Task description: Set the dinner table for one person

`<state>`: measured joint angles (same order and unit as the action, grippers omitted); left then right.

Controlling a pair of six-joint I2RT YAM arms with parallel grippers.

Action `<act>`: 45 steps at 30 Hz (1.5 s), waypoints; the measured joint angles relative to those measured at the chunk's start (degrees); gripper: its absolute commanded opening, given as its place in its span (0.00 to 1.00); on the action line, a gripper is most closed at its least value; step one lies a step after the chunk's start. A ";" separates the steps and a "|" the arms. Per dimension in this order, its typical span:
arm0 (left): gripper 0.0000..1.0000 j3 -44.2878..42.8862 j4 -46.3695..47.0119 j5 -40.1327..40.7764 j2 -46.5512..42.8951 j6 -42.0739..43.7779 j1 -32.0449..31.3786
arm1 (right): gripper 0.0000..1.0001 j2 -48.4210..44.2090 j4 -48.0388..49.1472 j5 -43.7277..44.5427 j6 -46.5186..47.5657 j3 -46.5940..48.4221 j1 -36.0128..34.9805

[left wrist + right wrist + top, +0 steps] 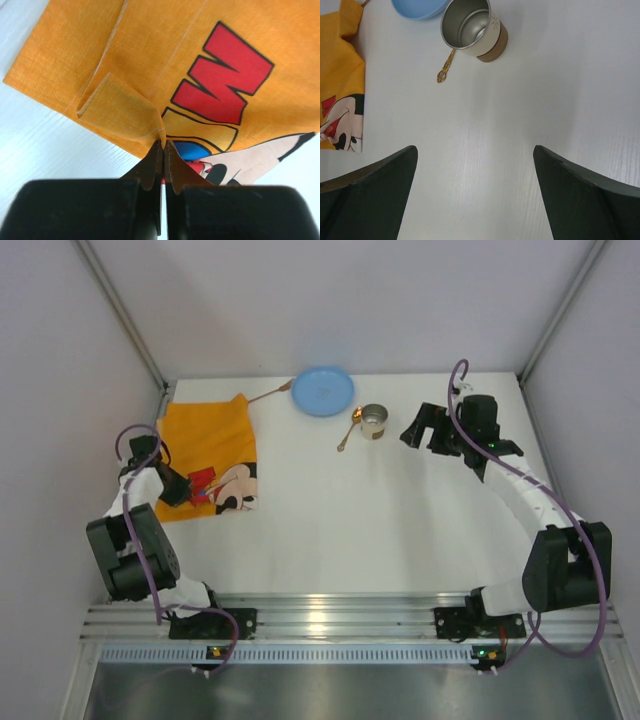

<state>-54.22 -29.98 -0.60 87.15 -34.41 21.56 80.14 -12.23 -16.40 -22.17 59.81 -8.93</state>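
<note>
An orange Mickey Mouse cloth lies at the left of the white dinner table. My left gripper is at the cloth's near edge. In the left wrist view its jaws are shut on a pinched-up fold of the cloth, and one corner is folded over. Hovering over bare tabletop at the right, my right gripper is open with nothing between its fingers. Just beyond it are a metal cup and a gold spoon.
A blue plate sits at the back centre, with a fork to its left by the cloth's far corner. The cup and spoon lie just right of the plate. Walls enclose the table on three sides.
</note>
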 measured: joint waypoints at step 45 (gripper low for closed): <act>0.99 -21.20 -8.24 13.51 -13.51 10.71 -68.46 | 1.00 -8.55 -5.62 -5.86 -9.57 -9.44 -8.48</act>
<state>-75.42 -38.22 12.91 73.65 -23.70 -46.89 71.59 -17.85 -22.26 -31.75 50.37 -17.41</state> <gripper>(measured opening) 0.985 0.995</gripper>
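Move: My left fingers are already shut on a near-left fold of the orange napkin, its middle about 8 cm ahead and 7 right. The bare landing spot lies some 49 cm right, 12 back; the cup is about 49 right and 17 ahead, the spoon 43 right and 17 ahead. From my open right hand, the napkin is roughly 54 cm left, level with it, and 15 below; the landing spot is 9 left, 19 back. I keep the napkin pinched and sweep my left hand fast to the right, some 47 cm, first up and slightly forward, then back and down towards the landing spot, where my fingers open well above the table; empty, the hand climbs and swings back left. My open right hand draws back about 9 cm, arching up and down, then edges left and dips towards the released corner. ##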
